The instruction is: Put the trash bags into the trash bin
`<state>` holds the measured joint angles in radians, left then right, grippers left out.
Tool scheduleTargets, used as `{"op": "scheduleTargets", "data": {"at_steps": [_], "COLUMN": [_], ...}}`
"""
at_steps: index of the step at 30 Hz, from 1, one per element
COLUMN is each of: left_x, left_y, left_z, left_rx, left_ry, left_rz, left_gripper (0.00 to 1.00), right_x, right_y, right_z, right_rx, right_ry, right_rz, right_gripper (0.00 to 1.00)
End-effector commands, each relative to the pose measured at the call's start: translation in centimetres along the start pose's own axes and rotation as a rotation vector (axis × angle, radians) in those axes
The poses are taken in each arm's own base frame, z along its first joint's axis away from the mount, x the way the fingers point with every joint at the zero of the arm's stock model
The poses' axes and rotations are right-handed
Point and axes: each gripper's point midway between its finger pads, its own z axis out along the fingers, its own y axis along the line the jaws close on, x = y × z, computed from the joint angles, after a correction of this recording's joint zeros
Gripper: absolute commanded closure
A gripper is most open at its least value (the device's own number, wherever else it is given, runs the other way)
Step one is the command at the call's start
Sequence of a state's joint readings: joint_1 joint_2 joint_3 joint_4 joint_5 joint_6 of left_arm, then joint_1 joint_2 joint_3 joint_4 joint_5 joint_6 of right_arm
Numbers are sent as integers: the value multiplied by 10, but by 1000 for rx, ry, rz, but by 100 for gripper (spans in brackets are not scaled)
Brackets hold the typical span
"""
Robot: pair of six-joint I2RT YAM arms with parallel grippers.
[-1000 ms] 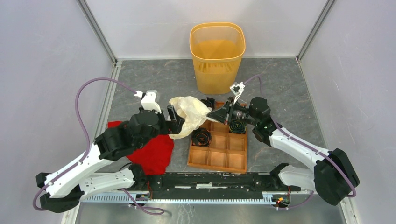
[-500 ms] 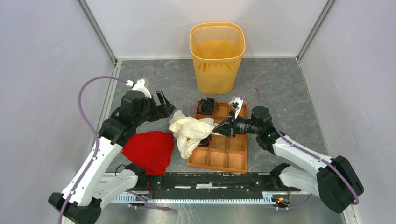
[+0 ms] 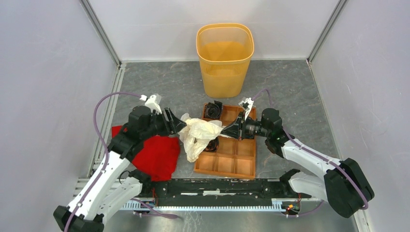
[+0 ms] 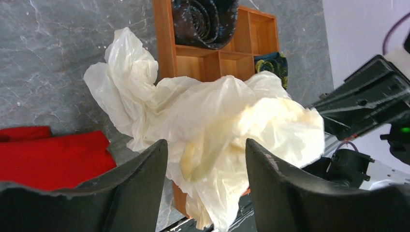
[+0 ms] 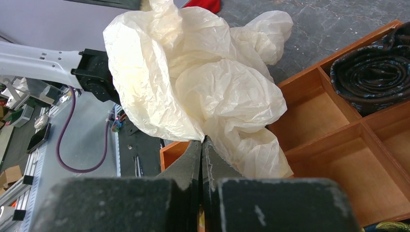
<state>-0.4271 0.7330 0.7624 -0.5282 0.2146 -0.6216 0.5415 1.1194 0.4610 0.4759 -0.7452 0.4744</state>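
Note:
The cream-white trash bag [image 3: 196, 134] hangs crumpled between both arms, over the left edge of the wooden tray [image 3: 225, 166]. My right gripper [image 3: 223, 131] is shut on a fold at the bag's right side; in the right wrist view its jaws [image 5: 202, 142] are pressed together on the film of the bag [image 5: 193, 82]. My left gripper [image 3: 180, 123] is at the bag's left side, open. In the left wrist view its fingers [image 4: 145, 183] stand either side of a hanging part of the bag [image 4: 217, 111] without pinching it. The orange-yellow trash bin [image 3: 225, 79] stands upright at the back.
A red cloth [image 3: 157, 154] lies on the grey floor under the left arm. The compartment tray [image 5: 329, 111] holds dark rolled items [image 3: 211, 110] in its far cells. A black rail [image 3: 217, 186] runs along the near edge. Walls close in on the left, back and right.
The left arm pulled back off the bag, then came in again at its left side with jaws a little narrower. The right gripper kept its hold and lowered the bag toward the tray.

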Motion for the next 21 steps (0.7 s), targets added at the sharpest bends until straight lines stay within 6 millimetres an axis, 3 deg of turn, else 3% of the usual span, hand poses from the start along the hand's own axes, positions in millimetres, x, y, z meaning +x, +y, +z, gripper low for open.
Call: {"op": "scheduleTargets", "data": {"at_steps": [1, 4, 6, 7, 8, 12, 14, 15, 18, 21], "left_x": [-3, 6, 9, 7, 0, -69, -105, -114, -115, -99], "left_y": [-9, -13, -12, -11, -6, -14, -40, -54, -91, -105], "left_z": [16, 20, 19, 17, 13, -30, -64, -74, -81, -66], "left_rx": [57, 99, 98, 80, 39, -85, -39, 4, 166, 242], "left_ry": [9, 48, 61, 56, 38, -192, -332, -367, -334, -189], "left_rz": [-32, -40, -31, -16, 5, 123, 160, 172, 163, 119], "left_gripper": [41, 59, 79, 93, 97, 98, 98, 98, 98, 98], "right_x": [-16, -18, -22, -24, -26, -46, -62, -71, -101, -122], "right_y": [7, 5, 2, 1, -4, -36, -40, -36, -19, -12], "right_z": [0, 0, 2, 3, 5, 21, 28, 31, 41, 48], "right_rx": [-27, -14, -2, 5, 24, 195, 254, 258, 240, 233], "right_ry": [-33, -42, -48, -51, -50, 17, 27, 15, -58, -106], "right_rz": [-49, -45, -39, -38, -37, -51, -65, -73, -90, -98], "right_gripper": [100, 100, 100, 100, 100, 100, 100, 100, 100, 100]}}
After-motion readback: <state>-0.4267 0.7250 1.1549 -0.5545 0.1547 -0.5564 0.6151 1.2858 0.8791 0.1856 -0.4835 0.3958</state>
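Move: The off-white bag's middle hangs about 6 cm to the right of the left gripper, 3 cm nearer the base and 4 cm lower. From the left gripper, the near coiled bag is 8 cm right, level with it and 16 cm down; the far coil is 10 cm right and 14 cm ahead; the bin is 24 cm ahead and 14 cm right. From the right gripper, the bag's middle is 9 cm left and 2 cm lower. Dip the left gripper some 2.5 cm, drifting slightly right into the off-white bag, and shut its open fingers on the film. Then raise it steeply, about 19 cm, fingers tipping up some 20 degrees. Keep the right gripper's pinch on the bag's other side; once the left has closed, bring it forward, up and a little left, turning slightly clockwise. ##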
